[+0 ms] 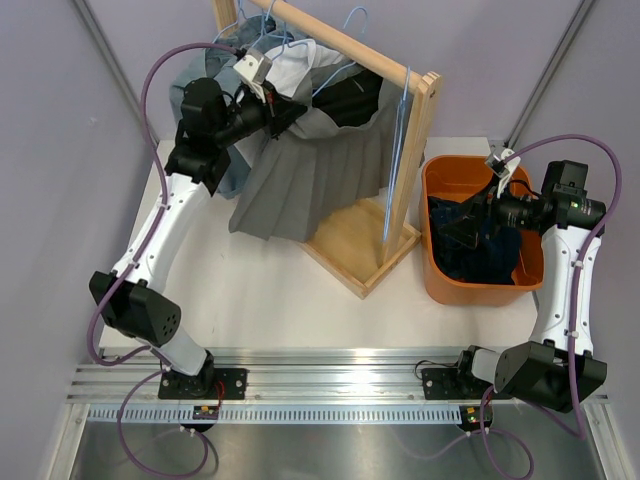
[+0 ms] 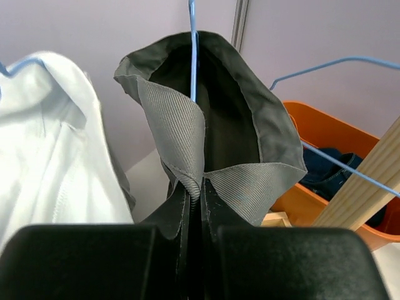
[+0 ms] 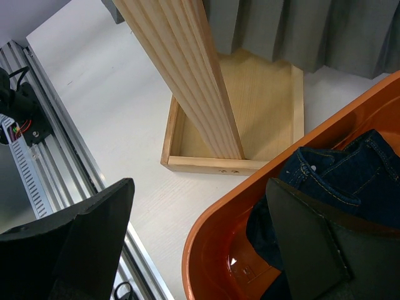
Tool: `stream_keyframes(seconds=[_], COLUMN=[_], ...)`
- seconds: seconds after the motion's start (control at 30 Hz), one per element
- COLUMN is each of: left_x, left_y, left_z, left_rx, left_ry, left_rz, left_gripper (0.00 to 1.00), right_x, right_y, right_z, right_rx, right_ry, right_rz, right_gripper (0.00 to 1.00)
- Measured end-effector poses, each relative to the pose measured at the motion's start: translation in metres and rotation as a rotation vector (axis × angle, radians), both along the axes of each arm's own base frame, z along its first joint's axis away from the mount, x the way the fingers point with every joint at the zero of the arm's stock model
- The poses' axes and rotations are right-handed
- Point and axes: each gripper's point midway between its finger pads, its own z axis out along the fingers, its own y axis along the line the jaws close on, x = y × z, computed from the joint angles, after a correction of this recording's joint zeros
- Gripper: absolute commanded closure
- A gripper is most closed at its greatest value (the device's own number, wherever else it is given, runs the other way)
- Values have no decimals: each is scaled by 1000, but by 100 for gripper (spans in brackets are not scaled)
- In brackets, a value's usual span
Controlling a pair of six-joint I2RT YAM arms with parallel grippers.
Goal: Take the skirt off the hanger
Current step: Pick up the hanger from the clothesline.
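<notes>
A grey pleated skirt hangs on the wooden rack, its hem draped over the rack's base. In the left wrist view its waistband gapes open around a blue wire hanger that runs down inside it. My left gripper is shut on a fold of that waistband, up beside the rail. My right gripper hovers open over the orange bin, holding nothing; one finger is above the table and the other is above the jeans.
The wooden rack's post and base tray stand mid-table. A white garment hangs left of the skirt. An empty blue hanger dangles by the post. An orange bin holds dark jeans.
</notes>
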Motion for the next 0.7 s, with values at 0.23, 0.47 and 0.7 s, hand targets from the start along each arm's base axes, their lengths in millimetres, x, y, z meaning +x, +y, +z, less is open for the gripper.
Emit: stream_keyframes(seconds=[0.23, 0.47, 0.7], left_x=[4, -12, -60], left_y=[-1, 5, 25], left_z=[-23, -60, -76], left_rx=[17, 63, 123], left_ry=[54, 141, 172], left_rz=[1, 4, 17], left_gripper=[100, 100, 100], right_x=[0, -15, -42], right_y=[0, 10, 26], right_z=[0, 20, 61], right_rx=[0, 12, 3], right_ry=[0, -87, -259], right_rz=[0, 40, 117], right_gripper=[6, 6, 5])
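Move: My left hand already pinches the grey skirt's waist on its hanger. The clear space I take it to is about 12 cm back, 5 left and 8 below; the rail passes some 10 right, 2 forward and 15 above, and the white garment sits 6 straight ahead, 5 up. From my empty right hand, the skirt's middle lies roughly 24 cm left, 12 forward, 6 up; the post 9 left, 3 forward, 5 up. Keeping my left fingers shut on the skirt's waist, I first sink it almost straight down about 5 cm, then draw it back some 6 cm and slightly left while it finishes dropping, away from the rail, tipping the fingers a little down. My right hand, open and empty, then rises about 6 cm from beside the basket, drawing back and a bit left, and tilts up some 15 degrees. ##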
